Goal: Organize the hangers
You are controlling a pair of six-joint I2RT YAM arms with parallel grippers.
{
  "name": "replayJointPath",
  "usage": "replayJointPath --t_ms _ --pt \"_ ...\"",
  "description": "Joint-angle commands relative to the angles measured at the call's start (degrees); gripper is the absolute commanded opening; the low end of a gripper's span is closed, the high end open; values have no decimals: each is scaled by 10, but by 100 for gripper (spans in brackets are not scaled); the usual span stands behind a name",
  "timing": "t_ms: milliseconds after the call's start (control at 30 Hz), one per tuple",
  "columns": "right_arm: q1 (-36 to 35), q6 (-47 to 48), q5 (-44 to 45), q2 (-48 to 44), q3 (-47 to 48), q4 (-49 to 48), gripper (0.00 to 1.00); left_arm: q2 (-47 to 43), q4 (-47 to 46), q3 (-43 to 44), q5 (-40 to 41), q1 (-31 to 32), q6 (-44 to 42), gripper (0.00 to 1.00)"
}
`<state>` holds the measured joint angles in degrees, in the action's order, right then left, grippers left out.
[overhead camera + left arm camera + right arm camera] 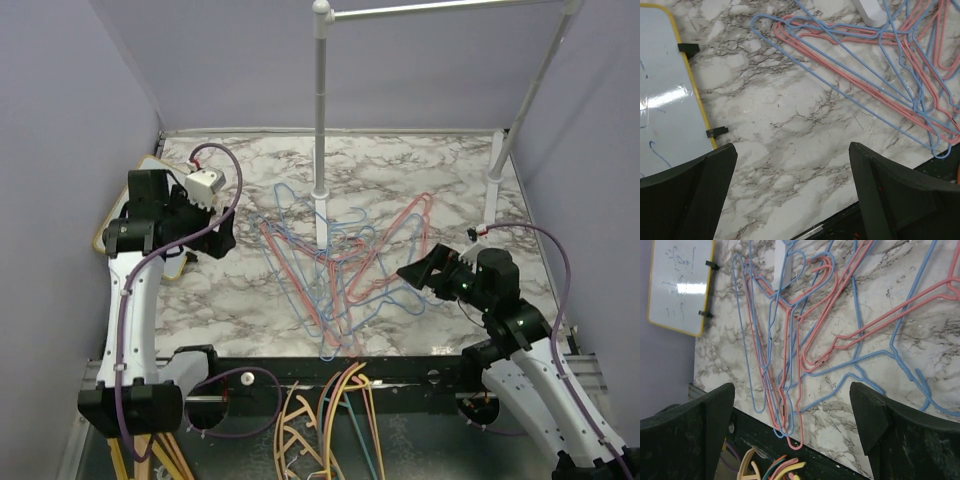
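A tangled heap of thin wire hangers (340, 265), light blue and pinkish red, lies flat on the marble table around the foot of the rack's left pole. The same hangers (880, 65) fill the upper right of the left wrist view, and the hangers (790, 340) spread across the right wrist view. My left gripper (222, 240) hovers left of the heap, open and holding nothing. Right of the heap my right gripper (418, 272) is open too, nothing between its fingers. Some hanger tips reach over the table's front edge.
A clothes rack (320, 110) stands on the table, its rail across the top. A yellow-framed whiteboard (665, 95) lies at the left edge. Thicker yellow, orange and wood-coloured hangers (320, 430) sit below the front edge. Purple walls close in on three sides.
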<state>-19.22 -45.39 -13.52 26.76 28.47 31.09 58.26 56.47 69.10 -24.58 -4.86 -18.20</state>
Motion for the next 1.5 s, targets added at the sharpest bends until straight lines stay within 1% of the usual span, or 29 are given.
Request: replayJointPath --t_ms 0,100,233,333,400,433,467,533,633,700,800,900,967,1067,1133,1267,1467 --pt "-2 13 -55 32 1 -33 100 105 37 68 -126 7 -96 97" --pt "-2 10 -51 35 2 -33 100 196 11 120 -134 46 -104 96" --pt "-2 -5 -44 14 6 -28 100 309 -30 189 -91 126 -117 93" --pt "-2 -28 -28 -13 5 -14 100 381 -46 236 -59 166 -125 93" --pt "-2 -44 -26 -33 -1 -9 100 437 -70 264 -21 179 -95 91" --pt "-2 -49 -25 -44 -4 -6 100 460 -92 278 3 182 -56 91" --pt "-2 -55 -22 -54 -5 -1 100 482 -109 290 23 182 -32 92" --pt "-2 -57 -11 -75 -2 16 100 514 -139 306 49 182 4 97" --pt "-2 -50 11 -95 10 46 100 542 -195 317 101 182 76 96" --pt "-2 -44 22 -102 18 62 100 553 -224 314 128 182 110 91" --pt "-2 -37 27 -98 26 70 100 562 -262 298 145 182 129 88" --pt "-2 -35 25 -93 31 74 100 592 -248 310 140 182 142 84" --pt "-2 -35 26 -93 32 78 100 602 -249 304 141 182 158 83" --pt "-2 -36 24 -100 26 80 100 604 -264 289 168 182 179 79" --pt "-2 -35 18 -108 20 79 100 607 -271 282 184 182 184 75" --pt "-2 -41 15 -132 10 88 100 616 -280 272 202 182 197 70" --pt "-2 -48 22 -160 -6 93 100 646 -272 282 195 182 204 69"
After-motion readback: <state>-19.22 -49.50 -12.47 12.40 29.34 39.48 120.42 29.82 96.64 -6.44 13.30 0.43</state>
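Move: The blue hanger's hook at the far left of the pile lies about 26 cm ahead of the left hand, 11 cm to its right and 21 cm below. The rack's left foot stands roughly 10 cm right of that hook, level with it; the hanger pile's middle is some 4 cm ahead of the hand and 27 cm right, the whiteboard 19 cm ahead and 23 cm left. From the right hand the hook is about 33 cm ahead, 37 cm left, 12 cm below. Left hand sweeps 24 cm forward, 17 down and rightward towards the blue hook, fingers partly closing; right draws back slightly. ##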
